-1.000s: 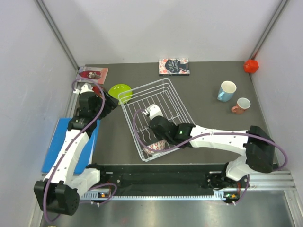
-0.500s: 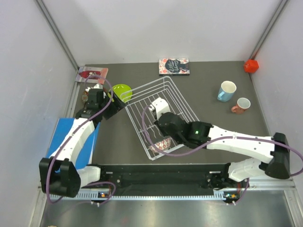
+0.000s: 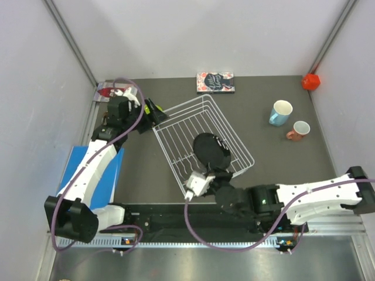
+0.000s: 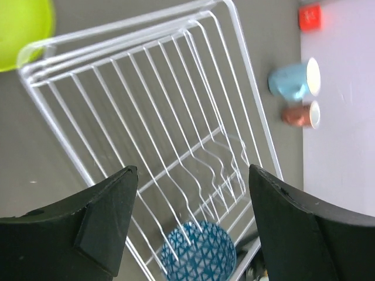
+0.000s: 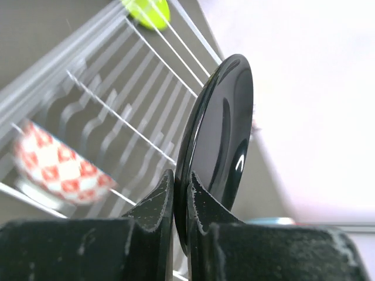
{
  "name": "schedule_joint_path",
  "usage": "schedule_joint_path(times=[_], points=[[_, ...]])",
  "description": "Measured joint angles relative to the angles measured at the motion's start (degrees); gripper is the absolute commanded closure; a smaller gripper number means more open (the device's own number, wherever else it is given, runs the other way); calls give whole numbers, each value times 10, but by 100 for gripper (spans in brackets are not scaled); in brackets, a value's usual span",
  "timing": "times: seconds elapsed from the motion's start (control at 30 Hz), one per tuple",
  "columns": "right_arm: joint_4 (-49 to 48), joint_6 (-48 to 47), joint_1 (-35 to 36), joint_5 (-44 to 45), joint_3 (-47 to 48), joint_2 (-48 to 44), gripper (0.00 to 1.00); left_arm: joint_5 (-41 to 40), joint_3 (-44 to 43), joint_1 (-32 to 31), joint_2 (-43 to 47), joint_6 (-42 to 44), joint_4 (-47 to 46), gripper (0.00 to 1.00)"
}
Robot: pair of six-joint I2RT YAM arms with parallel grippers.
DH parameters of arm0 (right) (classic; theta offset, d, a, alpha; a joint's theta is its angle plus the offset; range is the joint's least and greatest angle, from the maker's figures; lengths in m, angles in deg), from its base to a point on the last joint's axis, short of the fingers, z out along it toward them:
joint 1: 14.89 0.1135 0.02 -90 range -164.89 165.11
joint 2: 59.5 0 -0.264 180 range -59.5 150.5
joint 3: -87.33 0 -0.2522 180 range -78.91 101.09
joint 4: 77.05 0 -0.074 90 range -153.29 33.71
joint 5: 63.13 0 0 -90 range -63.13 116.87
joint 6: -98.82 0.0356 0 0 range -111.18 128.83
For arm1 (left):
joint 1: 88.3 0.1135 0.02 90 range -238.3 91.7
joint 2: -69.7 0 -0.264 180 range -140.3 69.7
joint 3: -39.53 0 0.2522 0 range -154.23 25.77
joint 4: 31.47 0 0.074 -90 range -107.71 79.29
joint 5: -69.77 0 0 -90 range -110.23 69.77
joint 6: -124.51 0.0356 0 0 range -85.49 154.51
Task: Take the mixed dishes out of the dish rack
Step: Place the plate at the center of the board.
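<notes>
The white wire dish rack (image 3: 228, 137) sits mid-table. My right gripper (image 3: 205, 177) is shut on the rim of a black plate (image 3: 212, 151), which is held nearly flat above the rack's near half (image 5: 225, 129). A small bowl, blue-patterned on one side and red-and-white on the other, stands at the rack's near end. My left gripper (image 3: 153, 111) hangs open and empty over the rack's far-left corner, beside the lime-green plate (image 4: 20, 23). The light-blue mug (image 3: 280, 112) and salmon-pink mug (image 3: 299, 130) stand on the table to the right.
A red cube (image 3: 310, 81) sits in the far right corner. One book (image 3: 215, 82) lies at the back centre and another (image 3: 111, 92) at the back left. A blue board (image 3: 111, 175) lies under the left arm.
The right arm has drawn back toward the near edge, lifting the black plate up out of the rack. The left gripper has moved farther back, over the green plate.
</notes>
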Motion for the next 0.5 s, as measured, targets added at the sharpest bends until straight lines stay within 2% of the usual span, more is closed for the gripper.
schedule_joint_path(times=[0.23,0.4,0.5], points=[[-110,-228,71,95,-113,64,100,27,-38,-108,18,69,42,17],[-196,-334,90,121,-141,90,100,59,-42,-136,52,101,76,17],[-225,-366,94,129,-144,99,100,73,-41,-146,67,114,93,17]])
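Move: The right hand already holds the black plate by its near rim; the plate's middle lies about 7 cm ahead of it and 3 cm left, level with it. From the open left hand, the plate is some 13 cm back and 21 cm right, about level. The bowl sits roughly 4 cm ahead of the right hand, 9 cm left and 18 cm below; the rack's middle is 14 cm ahead, 4 cm left, 20 cm below. Open left hand swings 12 cm back-right towards the plate; right keeps its pinch, sinking 5 cm, rolling 40 degrees. ##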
